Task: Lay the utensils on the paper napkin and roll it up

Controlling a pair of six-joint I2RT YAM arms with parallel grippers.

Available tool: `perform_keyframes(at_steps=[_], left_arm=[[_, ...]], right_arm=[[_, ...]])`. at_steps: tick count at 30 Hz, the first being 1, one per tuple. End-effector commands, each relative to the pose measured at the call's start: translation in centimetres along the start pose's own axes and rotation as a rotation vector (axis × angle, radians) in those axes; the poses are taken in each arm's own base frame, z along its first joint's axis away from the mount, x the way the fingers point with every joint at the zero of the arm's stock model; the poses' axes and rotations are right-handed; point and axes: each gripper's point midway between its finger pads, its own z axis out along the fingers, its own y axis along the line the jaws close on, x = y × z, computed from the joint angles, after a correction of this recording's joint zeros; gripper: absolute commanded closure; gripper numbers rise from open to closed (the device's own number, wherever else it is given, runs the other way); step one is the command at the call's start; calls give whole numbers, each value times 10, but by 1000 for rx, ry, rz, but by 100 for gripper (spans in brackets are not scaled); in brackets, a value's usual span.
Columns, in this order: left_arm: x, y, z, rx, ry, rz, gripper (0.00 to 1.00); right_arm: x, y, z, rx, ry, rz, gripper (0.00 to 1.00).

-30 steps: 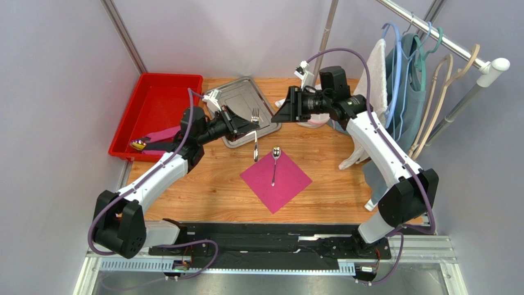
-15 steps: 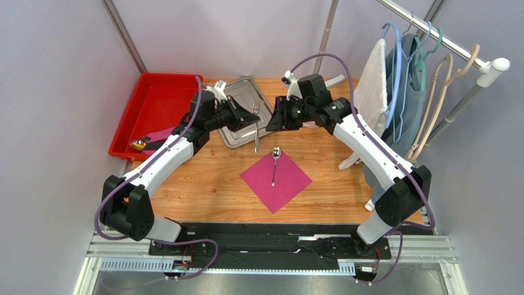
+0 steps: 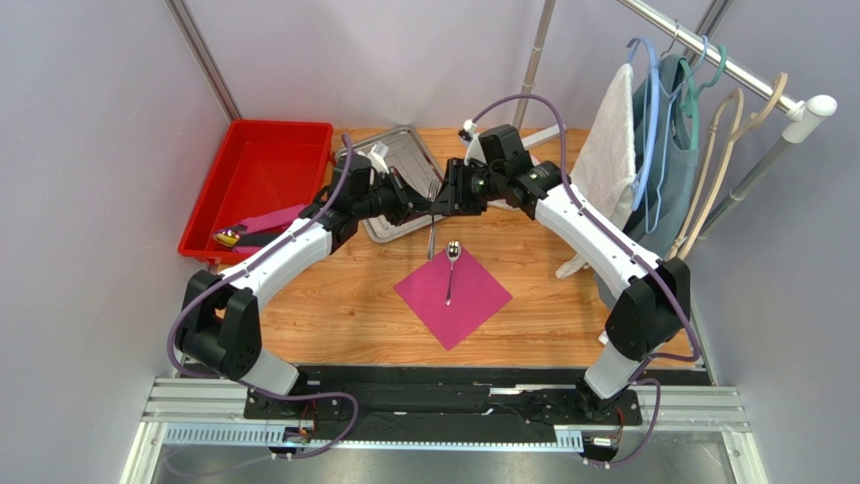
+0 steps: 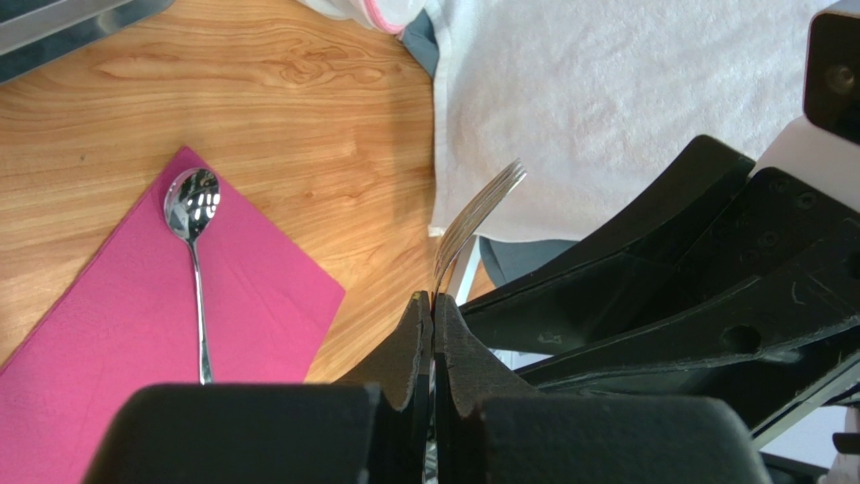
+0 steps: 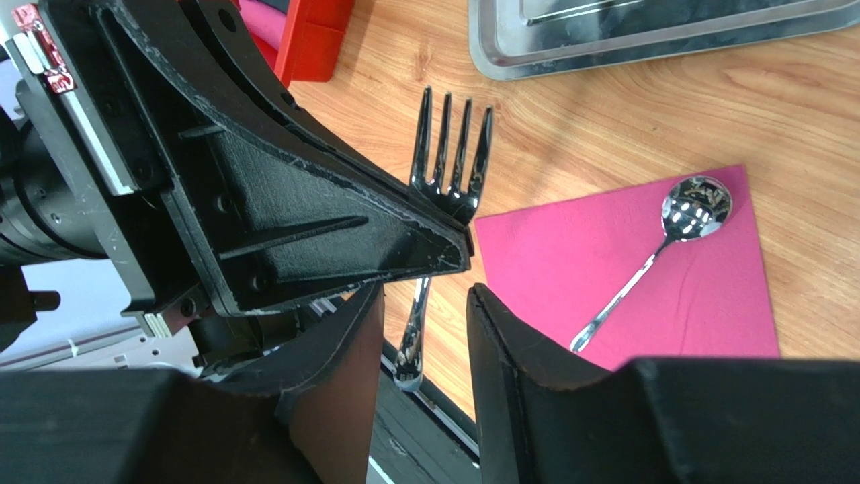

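Note:
The pink paper napkin [image 3: 464, 303] lies on the wooden table with a silver spoon [image 3: 451, 270] on it. My left gripper [image 3: 424, 210] is shut on a silver fork [image 3: 431, 234], held upright above the napkin's far corner, tines up. In the left wrist view the pads [image 4: 416, 338] pinch the fork [image 4: 474, 214] just below its tines. My right gripper [image 3: 442, 200] faces the left one. In the right wrist view it [image 5: 424, 294] stands open, with the fork's handle [image 5: 414, 333] between its fingers, which do not touch it. That view also shows the spoon [image 5: 656, 252] on the napkin [image 5: 696, 303].
A steel tray [image 3: 389, 161] lies just behind the grippers. A red bin [image 3: 260, 176] holding a pink item sits at the far left. A white towel [image 3: 612, 136] and hangers hang on a rack [image 3: 727, 71] at the right.
Both arms have swung in toward each other above the napkin's far corner. The left one carried the fork to the right. The right jaws narrowed and now straddle the fork's handle.

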Motion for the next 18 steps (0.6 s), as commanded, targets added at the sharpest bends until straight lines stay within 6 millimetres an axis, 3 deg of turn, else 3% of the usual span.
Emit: perform_keyframes(at_steps=[1,10,13,15,18], left_arm=[[-10,-25,1,77,-26,0,100],[-5,-22,5,76,-16,-13,100],[-4,-20,5,70,-12,-16,100],[-3,-18,6,64,-9,-19,100],[-2,-16,6,63,-8,-14,100]], right_arm=[[-3,8,6,-31,-32,23,62],[10,-5,18,-4,-2,67,76],[9,-5,16,-3,-10,70,86],[11,-5,15,-3,-8,72,100],[11,-4,14,-6,-12,69,100]])
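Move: My left hand already pinches the fork near its neck, tines pointing ahead; the fork's middle lies about 2 cm back and 2 cm below that hand. From my open right hand the fork's middle is roughly 1 cm left, 1 cm back and 2 cm down. Some 20 cm below the right hand, the napkin's middle is about 10 cm back and 3 cm right, the spoon 6 cm back and 3 cm right, and the tray 14 cm ahead and 8 cm left. I keep the fork pinched in my left hand, almost still, while my right hand sinks about 2 cm and edges slightly left, its fingers either side of the handle just below and behind my left fingertips. Once it is nearly down, my right fingers finish closing from under half open to shut and pinch the handle; my left hand keeps its grip. ##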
